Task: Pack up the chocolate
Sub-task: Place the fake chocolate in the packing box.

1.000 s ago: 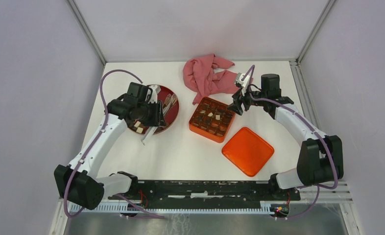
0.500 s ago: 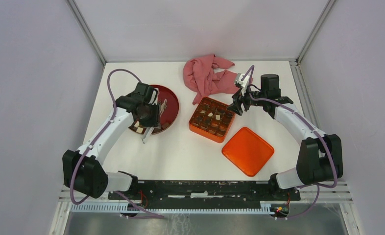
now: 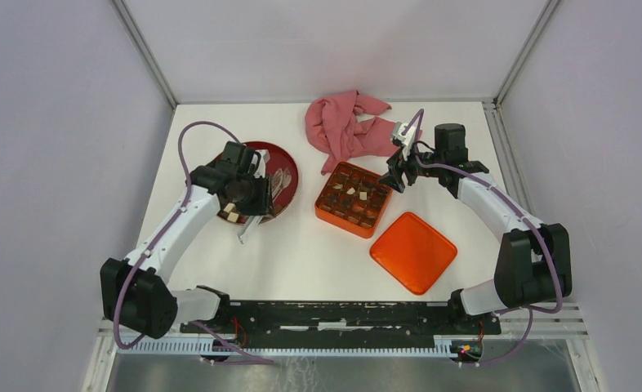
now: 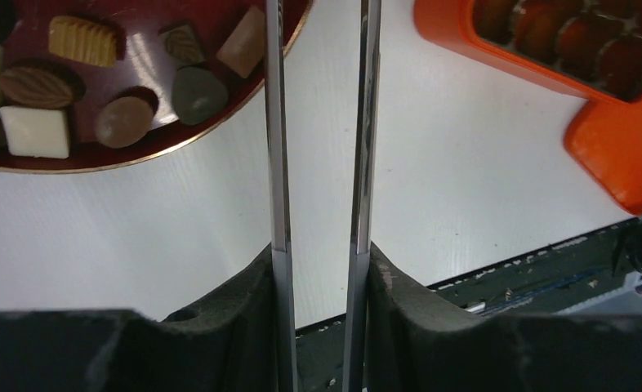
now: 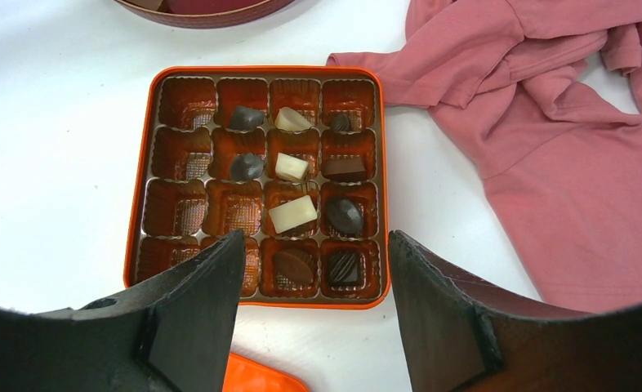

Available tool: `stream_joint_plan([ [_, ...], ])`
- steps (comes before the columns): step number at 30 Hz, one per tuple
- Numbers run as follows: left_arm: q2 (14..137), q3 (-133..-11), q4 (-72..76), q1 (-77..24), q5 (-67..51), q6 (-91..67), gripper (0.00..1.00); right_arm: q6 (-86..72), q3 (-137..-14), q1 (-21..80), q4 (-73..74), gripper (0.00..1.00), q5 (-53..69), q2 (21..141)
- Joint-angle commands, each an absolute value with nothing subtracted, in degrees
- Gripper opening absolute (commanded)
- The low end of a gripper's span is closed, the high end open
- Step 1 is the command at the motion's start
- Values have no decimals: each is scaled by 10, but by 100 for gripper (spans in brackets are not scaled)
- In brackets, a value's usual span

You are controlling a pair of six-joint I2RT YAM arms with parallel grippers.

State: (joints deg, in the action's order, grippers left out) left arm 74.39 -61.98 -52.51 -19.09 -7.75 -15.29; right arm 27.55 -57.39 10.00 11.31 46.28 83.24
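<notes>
Several chocolate pieces (image 4: 40,86), brown, tan and cream, lie on the round dark-red plate (image 4: 138,155). More chocolate (image 5: 293,214) sits in compartments of the orange tin (image 5: 138,163). My left gripper (image 4: 319,253) is shut on a pair of metal tongs (image 4: 275,122). The two blades stand slightly apart with nothing between them, and they run out of the top of the left wrist view beside the plate's edge. Seen from above, the left gripper (image 3: 251,194) hangs over the plate's (image 3: 292,167) near right side. My right gripper (image 5: 314,241) is open and empty above the tin's (image 3: 353,198) far right edge.
The orange lid (image 3: 413,251) lies flat, near and to the right of the tin. A crumpled pink cloth (image 3: 342,126) lies behind the tin, close to my right gripper (image 3: 395,174). The black base rail (image 3: 342,314) runs along the near edge.
My left arm has drawn its elbow in and lowered the gripper with the tongs slightly over the plate. The right arm has not moved.
</notes>
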Motion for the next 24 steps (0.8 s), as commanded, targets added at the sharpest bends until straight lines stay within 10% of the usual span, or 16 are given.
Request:
stream_joint_plan([
  [1, 695, -613, -461, -204, -203, -155, 2, 287, -580, 98, 107, 70, 461, 834],
  [24, 870, -694, -350, -476, -112, -234, 2, 290, -583, 92, 112, 70, 460, 839],
])
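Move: The left gripper still clamps the tongs, whose fork tips reach forward-right over the plate's edge. The packing box's middle lies about 22 cm to its right, 2 cm ahead and 8 cm lower. The plate's middle is some 6 cm ahead and 5 cm left; the pink cloth about 20 cm ahead and 24 cm right; the orange lid 38 cm right and 12 cm back. From the right hand the packing box's middle is roughly 8 cm left and 4 cm back, some 7 cm lower. Swing the left gripper about 17 cm right and some 5 cm back, carrying the clamped tongs and the chocolate in their tips from the plate to the packing box. Lift about 3 cm at first, then sink past the starting height as the tips come over the empty slots, turning the wrist roughly 25 degrees clockwise. Keep the gripper's hold on the tongs. ##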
